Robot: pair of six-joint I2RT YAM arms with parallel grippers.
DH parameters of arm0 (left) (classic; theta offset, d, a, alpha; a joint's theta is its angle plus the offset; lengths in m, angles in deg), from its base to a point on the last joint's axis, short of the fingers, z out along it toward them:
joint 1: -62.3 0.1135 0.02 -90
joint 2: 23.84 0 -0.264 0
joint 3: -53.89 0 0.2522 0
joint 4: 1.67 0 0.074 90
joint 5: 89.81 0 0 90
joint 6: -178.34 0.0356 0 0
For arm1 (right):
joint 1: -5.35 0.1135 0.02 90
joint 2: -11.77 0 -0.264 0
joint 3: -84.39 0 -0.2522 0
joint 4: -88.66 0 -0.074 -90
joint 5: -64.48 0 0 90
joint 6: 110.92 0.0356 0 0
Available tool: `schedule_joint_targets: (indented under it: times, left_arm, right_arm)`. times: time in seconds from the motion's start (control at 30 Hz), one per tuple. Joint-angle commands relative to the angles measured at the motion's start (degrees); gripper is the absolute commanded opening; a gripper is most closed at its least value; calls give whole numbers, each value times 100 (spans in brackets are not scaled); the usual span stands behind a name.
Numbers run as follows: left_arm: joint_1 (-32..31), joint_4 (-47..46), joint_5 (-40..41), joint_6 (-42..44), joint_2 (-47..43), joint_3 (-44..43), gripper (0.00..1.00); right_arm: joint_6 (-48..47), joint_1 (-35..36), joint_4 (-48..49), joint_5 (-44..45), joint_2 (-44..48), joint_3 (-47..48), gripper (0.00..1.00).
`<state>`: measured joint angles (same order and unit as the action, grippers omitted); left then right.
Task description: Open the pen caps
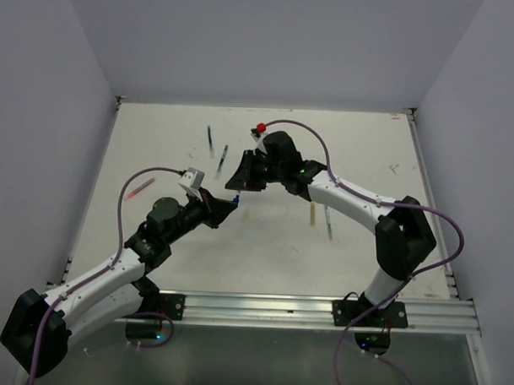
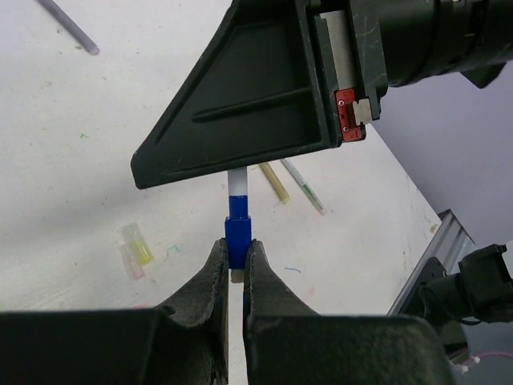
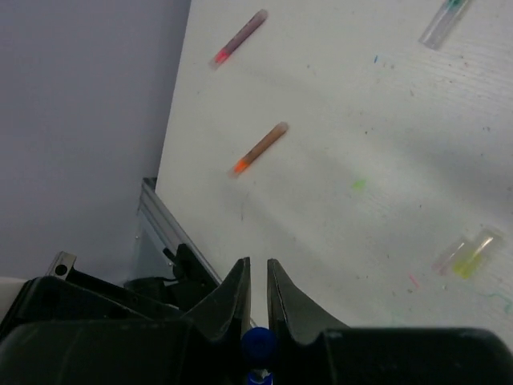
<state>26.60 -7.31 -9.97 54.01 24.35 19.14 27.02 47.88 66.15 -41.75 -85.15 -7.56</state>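
Observation:
A blue pen [image 1: 236, 197] is held in the air between both grippers. My left gripper [image 2: 237, 250] is shut on its short blue end piece [image 2: 238, 237]. A white length of barrel [image 2: 237, 183] runs from there up into my right gripper [image 1: 243, 180]. In the right wrist view my right gripper [image 3: 257, 277] is shut, with a round blue pen end [image 3: 258, 343] deep between the jaws. I cannot tell which blue end is the cap. Loose yellow [image 2: 138, 245] and pink [image 2: 128, 261] caps lie on the table.
Other pens lie around: two teal ones [image 1: 210, 138] at the back, a red one [image 1: 141, 187] at the left, a yellow one [image 1: 312, 213] and a grey one [image 1: 329, 222] at the right. An orange pen [image 3: 258, 150] lies at the left, under my left arm. A metal rail [image 1: 320, 306] edges the front.

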Motion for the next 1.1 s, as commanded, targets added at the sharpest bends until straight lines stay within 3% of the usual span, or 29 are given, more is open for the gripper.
schedule_joint_targets:
  times: [0.0,0.03,0.17,0.37,0.6,0.67,0.77,0.83,0.87,0.9,0.93,0.97,1.0,1.07]
  left_arm:
    - [-112,-529,-1181,31,-327,130,0]
    - [-112,-626,-1269,31,-327,165,0]
    - [-112,-1723,-2086,-354,-275,517,0]
    - [-112,-2127,-1999,-662,-116,578,0]
    - [-112,-3561,-2351,-1260,-116,1088,0]
    - [-112,-3475,-2281,-1287,-186,1115,0]
    - [-104,-2846,-2088,-1174,-318,923,0]
    - [-104,-1811,-1390,-780,-467,616,0]
    - [-103,-360,-940,-664,-546,379,0]
    - [-103,307,-475,-593,-529,20,0]
    - [-103,949,487,-532,-477,-201,0]
    - [-103,1825,862,-505,-398,-351,0]
    - [-103,1973,1144,-470,-232,-440,0]
    - [-95,2177,1498,-522,-117,-450,0]
  right_arm:
    - [-1341,-525,847,-766,-143,272,0]
    - [-1253,-630,1449,-942,-108,10,0]
    - [-1068,-693,2114,-1628,-55,-151,0]
    - [-517,-693,2991,-2287,-116,-440,0]
    - [1935,-701,7547,-3395,-836,-1073,0]
    - [2351,-710,7906,-3361,-986,-1100,0]
    - [1756,-710,7075,-3150,-716,-1161,0]
    - [698,-719,5199,-2528,-426,-1083,0]
    - [220,-710,4329,-2247,-145,-961,0]
    - [-228,-684,2259,-1165,-12,-533,0]
    - [-868,-675,1272,-606,68,-285,0]
    - [-1048,-675,505,-114,103,-65,0]
    - [-1172,-666,-738,135,86,311,0]
    - [-1497,-693,-1940,1128,-36,718,0]
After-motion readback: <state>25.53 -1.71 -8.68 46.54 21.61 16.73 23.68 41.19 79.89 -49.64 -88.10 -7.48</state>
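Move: The blue cap is already pinched at the left gripper's finger pads, with the pen body's middle some 4 cm ahead of that hand. From the right gripper, which grips the body farther out, the cap lies about 6 cm back and 1 cm left, nearly level. The loose clear caps lie on the table about 18 cm below the right hand and 2 cm to its right; the yellow pen lies at the same depth, 1 cm ahead and 24 cm right. Keep both grips shut and pull the pen and blue cap apart: ease both hands slightly back and up, rolling the right wrist some 30 degrees, left side rising, then draw the left back to about 7 cm while the right stays forward and lifts. Swing both forward and partly down, unrolling both wrists: left nearly to its start, right about 5 cm beyond its own. ##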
